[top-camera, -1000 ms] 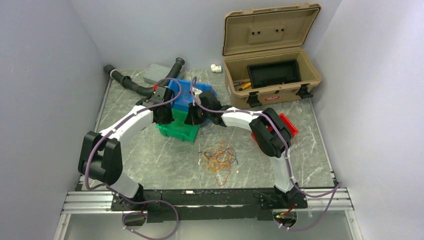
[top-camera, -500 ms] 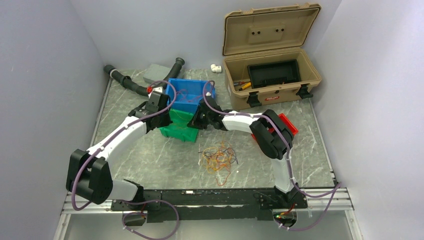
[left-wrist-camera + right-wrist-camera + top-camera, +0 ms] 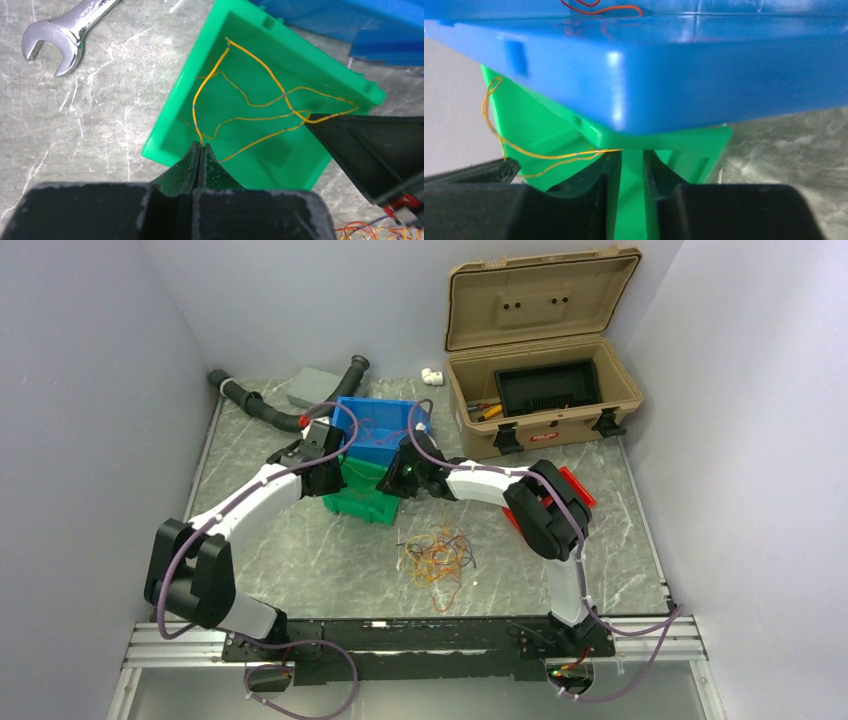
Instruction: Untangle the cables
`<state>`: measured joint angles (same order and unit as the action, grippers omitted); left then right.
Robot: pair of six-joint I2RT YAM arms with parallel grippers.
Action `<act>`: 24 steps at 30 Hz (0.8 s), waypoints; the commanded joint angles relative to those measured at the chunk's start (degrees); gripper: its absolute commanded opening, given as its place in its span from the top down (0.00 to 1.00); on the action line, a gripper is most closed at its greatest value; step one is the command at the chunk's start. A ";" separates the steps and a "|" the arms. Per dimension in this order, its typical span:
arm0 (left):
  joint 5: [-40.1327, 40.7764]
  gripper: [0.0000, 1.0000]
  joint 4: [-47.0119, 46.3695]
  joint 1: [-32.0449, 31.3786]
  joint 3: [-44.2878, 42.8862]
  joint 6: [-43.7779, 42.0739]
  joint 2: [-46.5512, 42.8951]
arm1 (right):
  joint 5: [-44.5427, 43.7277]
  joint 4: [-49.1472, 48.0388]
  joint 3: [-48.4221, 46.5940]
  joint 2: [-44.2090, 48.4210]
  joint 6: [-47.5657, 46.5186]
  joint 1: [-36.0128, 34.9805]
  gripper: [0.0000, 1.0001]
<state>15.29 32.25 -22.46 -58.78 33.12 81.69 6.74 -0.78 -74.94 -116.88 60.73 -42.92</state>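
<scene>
A loose tangle of orange, yellow and red cables [image 3: 437, 558] lies on the table in front of the bins, its edge showing in the left wrist view [image 3: 370, 232]. One yellow cable [image 3: 285, 95] is stretched in loops over the green bin [image 3: 300, 160]. My left gripper [image 3: 201, 146] is shut on one end of it, above the bin's near rim [image 3: 335, 480]. My right gripper [image 3: 633, 152] stands at the bin's other side [image 3: 392, 480], jaws slightly apart. The yellow cable [image 3: 549, 156] still rests against its left fingertip.
A blue bin [image 3: 385, 435] leans on the green bin [image 3: 360, 502] and holds a red cable [image 3: 604, 9]. A wrench [image 3: 70, 35] lies left of the green bin. An open tan toolbox [image 3: 545, 390], a red bin [image 3: 575, 485] and a black hose [image 3: 260, 405] ring the area.
The right gripper's jaws have parted from shut. The left arm swung out to the left and came partly back, still holding the yellow cable over the green bin.
</scene>
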 commanded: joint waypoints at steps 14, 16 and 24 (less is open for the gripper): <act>-0.15 1.00 2.21 -0.57 -7.56 -3.43 9.85 | -1.33 -6.83 7.22 14.35 -10.18 0.47 0.53; -1.36 0.89 2.32 -0.57 -8.25 -4.31 10.98 | -2.44 -6.41 7.75 15.38 -11.10 0.59 0.53; -2.67 0.66 2.34 -0.57 -7.12 -5.34 3.22 | -1.87 -11.82 18.60 23.51 -11.60 3.49 0.44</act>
<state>13.23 34.15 -22.74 -64.95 29.12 90.76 4.84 -6.31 -62.26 -99.44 50.41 -41.56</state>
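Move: The green bin's middle is about 5 cm to the right of the left gripper, 3 cm ahead and some 7 cm below; from the right gripper it is about 5 cm to the left, level and 3 cm lower. The blue bin is about 12 cm ahead and 9 cm right of the left gripper. The wrench lies 8 cm to that gripper's left and 4 cm ahead; the tangled heap lies 20 cm to its right and 14 cm back. Keep opening the right gripper, already parting, to let its end of the yellow cable go, and raise it about 7 cm out of the green bin, tilting the fingers up some 15 degrees and then drawing off to the right. Meanwhile lower the left gripper 2 to 3 cm with the cable, ease it a little forward, then open it to let go and start back up. ##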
